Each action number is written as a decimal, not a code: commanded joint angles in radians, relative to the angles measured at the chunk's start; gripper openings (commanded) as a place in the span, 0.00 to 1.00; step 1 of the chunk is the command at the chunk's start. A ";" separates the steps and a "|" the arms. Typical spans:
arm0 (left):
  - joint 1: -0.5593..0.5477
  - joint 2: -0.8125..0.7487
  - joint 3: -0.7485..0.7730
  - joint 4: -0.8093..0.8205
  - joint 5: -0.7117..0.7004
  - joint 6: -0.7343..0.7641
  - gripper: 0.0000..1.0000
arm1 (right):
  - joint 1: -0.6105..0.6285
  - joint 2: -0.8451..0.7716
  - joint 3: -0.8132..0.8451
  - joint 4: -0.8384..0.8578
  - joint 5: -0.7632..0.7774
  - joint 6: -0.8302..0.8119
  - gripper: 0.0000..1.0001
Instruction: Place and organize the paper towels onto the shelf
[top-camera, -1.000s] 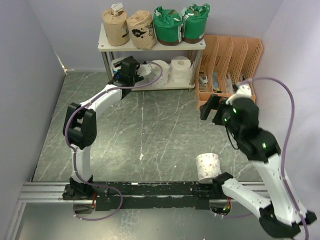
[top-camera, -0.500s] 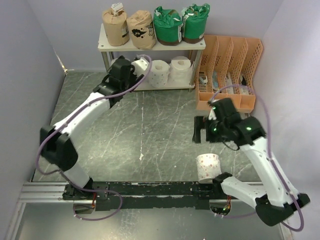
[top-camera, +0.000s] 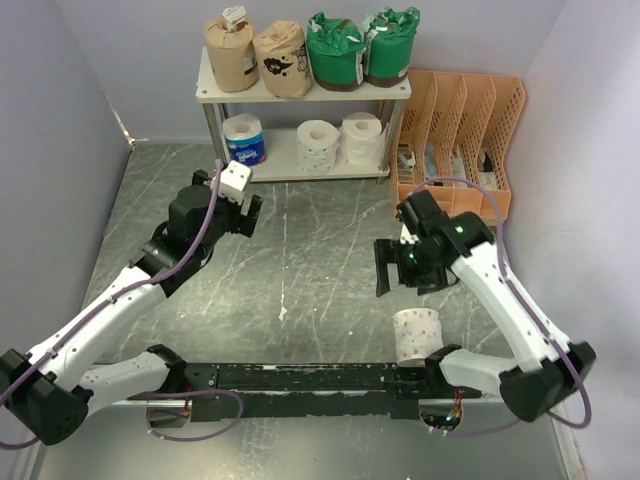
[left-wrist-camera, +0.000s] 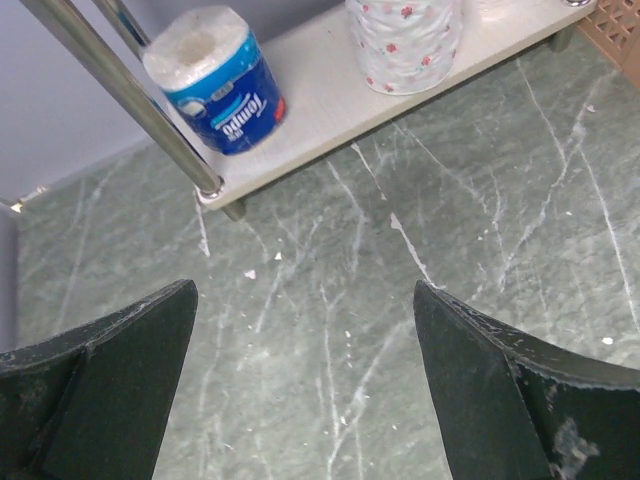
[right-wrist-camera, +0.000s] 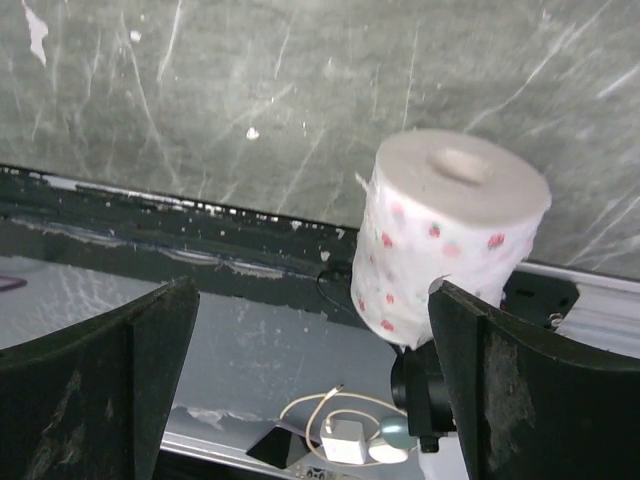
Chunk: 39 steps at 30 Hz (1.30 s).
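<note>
The shelf (top-camera: 300, 93) stands at the back. Two brown rolls (top-camera: 255, 58) and two green rolls (top-camera: 362, 50) stand on its top board. A blue roll (top-camera: 244, 140) and two white rolls (top-camera: 340, 142) stand on the lower board. My left gripper (top-camera: 240, 207) is open and empty, on the floor side of the shelf. The left wrist view shows the blue roll (left-wrist-camera: 215, 95) and a patterned roll (left-wrist-camera: 405, 40) on the lower board (left-wrist-camera: 320, 115). A strawberry-patterned roll (top-camera: 416, 335) stands by the near rail. My right gripper (top-camera: 393, 268) is open above it; that roll (right-wrist-camera: 450, 235) lies by the right finger.
An orange slotted file organizer (top-camera: 455, 140) stands right of the shelf. Silver shelf legs (left-wrist-camera: 130, 95) rise at the shelf's left corner. The black rail (top-camera: 300, 378) with the arm bases runs along the near edge. Cables and a charger (right-wrist-camera: 345, 435) lie below the rail.
My left gripper let go of the blue roll on the lower board and drew back from the shelf. My right arm swung down and left toward the strawberry-patterned roll.
</note>
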 joint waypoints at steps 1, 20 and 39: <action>-0.009 -0.016 -0.067 0.068 0.009 -0.127 1.00 | 0.006 0.126 0.061 0.028 0.057 -0.053 1.00; -0.009 -0.007 -0.115 0.054 0.081 -0.132 1.00 | 0.010 0.259 -0.097 0.006 0.207 0.066 1.00; -0.012 0.000 -0.128 0.061 0.122 -0.120 1.00 | 0.011 0.226 -0.007 0.019 0.295 0.098 1.00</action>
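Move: The strawberry-patterned roll lies on the table's near edge, about 7 cm back from the right hand, some 6 cm to its right and 13 cm below. Just behind it is the right arm's base, 14 cm back and 11 cm right of the hand, about 14 cm down; the orange rack is about 28 cm ahead, 15 cm right and 5 cm lower. From the left hand the roll is some 25 cm back, 38 cm right and 23 cm down. Sink the open right gripper about 9 cm, first easing 4 cm forward, then drawing back and to the right towards the last roll, swinging the downward fingertips some 20 degrees to the right. Finish by lifting about 2 cm and going slightly forward again, fingers still wide open. Let the empty left gripper settle downward in front of the shelf, tipping slightly down. ##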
